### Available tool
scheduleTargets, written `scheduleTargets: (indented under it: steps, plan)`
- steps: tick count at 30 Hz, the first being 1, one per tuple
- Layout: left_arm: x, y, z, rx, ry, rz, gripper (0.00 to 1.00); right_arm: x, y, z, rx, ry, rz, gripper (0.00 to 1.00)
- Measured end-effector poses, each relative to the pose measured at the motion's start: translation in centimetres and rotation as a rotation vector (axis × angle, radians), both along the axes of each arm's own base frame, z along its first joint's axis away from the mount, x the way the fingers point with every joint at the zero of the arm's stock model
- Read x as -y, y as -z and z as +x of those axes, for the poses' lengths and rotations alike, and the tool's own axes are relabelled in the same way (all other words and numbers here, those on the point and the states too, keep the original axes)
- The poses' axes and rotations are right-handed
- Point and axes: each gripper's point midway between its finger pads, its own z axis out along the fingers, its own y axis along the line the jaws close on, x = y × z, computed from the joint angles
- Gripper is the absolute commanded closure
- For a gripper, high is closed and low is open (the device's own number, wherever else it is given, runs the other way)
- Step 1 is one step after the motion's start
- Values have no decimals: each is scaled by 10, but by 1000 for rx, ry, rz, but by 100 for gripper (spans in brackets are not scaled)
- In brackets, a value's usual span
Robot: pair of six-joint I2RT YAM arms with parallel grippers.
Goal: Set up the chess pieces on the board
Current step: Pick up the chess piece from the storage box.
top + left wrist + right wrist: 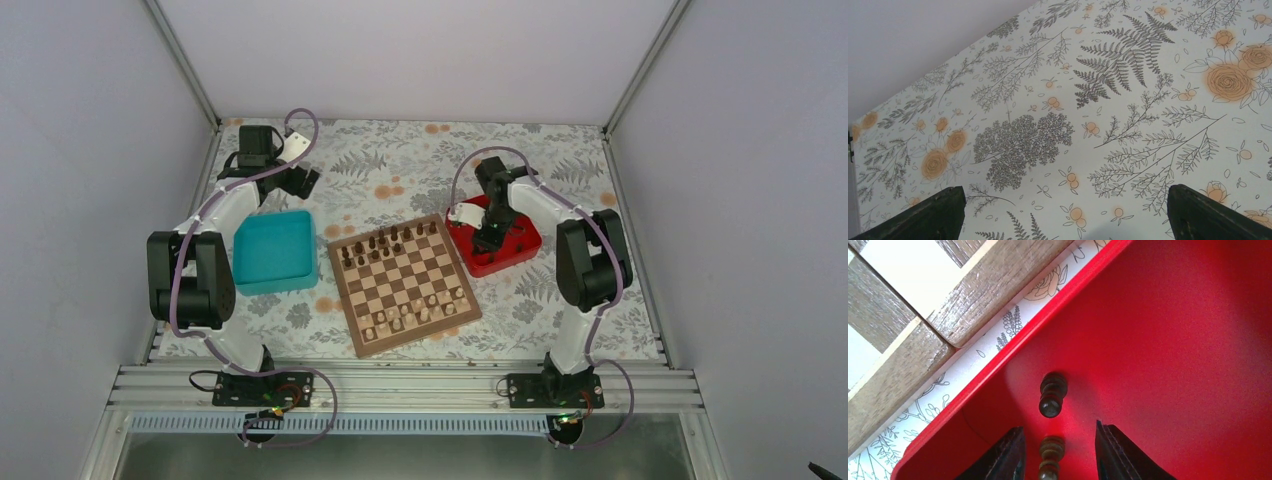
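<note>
The board [348, 300] lies mid-table, with dark chess pieces [390, 243] on its far rows and pale ones [415, 312] on its near rows. My right gripper [487, 243] hangs low inside the red tray [524, 252]. In the right wrist view it [1058, 450] is open, and a dark piece [1050, 460] lies between the fingers with a gap on each side. A second dark piece [1052, 395] lies just ahead on the tray floor [1173, 340]. A side edge of the board [993, 285] shows beyond the tray's rim. My left gripper [290, 180] [1064, 192] is open over bare cloth, holding nothing.
A teal tray [272, 250] sits left of the board, under the left arm's forearm. The floral tablecloth [1058, 100] covers the table. White walls and metal frame posts close in the back and both sides.
</note>
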Motion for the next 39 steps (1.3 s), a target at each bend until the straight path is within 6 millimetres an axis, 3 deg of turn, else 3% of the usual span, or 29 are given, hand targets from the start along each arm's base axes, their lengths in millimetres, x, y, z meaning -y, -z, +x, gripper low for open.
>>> scheduleTargets:
  steps: [21,31,39]
  plan:
    - [1,1,2,-9,-13,25,0,-4,14,-1,-51,-43,79,67]
    - [1,3,2,-14,-12,27,0,-7,16,3,-34,-53,94,91]
    - [3,3,2,-14,-10,28,0,-4,15,6,-21,-50,88,94]
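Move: The dark pawn that the right hand goes for stands about 1 cm to its left, level with it fore and aft, its middle some 3 cm below. A second pawn stands roughly 4 cm to the right of that pawn and 1 to 2 cm nearer the base, a third about 10 cm right of the hand and 1 cm ahead. The chessboard's middle lies about 17 cm left and 8 cm back. From the left hand, the target pawn is some 35 cm right, 14 cm back and 14 cm below. Inside the red storage box, the right hand sinks about 1.5 cm with its part-open fingers coming down either side of the pawn nearest the board, edging half a centimetre left and tilting some 5 degrees so that its left side rises. Once down it stops sinking and closes the fingers from a little over a third open to nearly shut, pinching the pawn by its head, while easing about half a centimetre forward. ##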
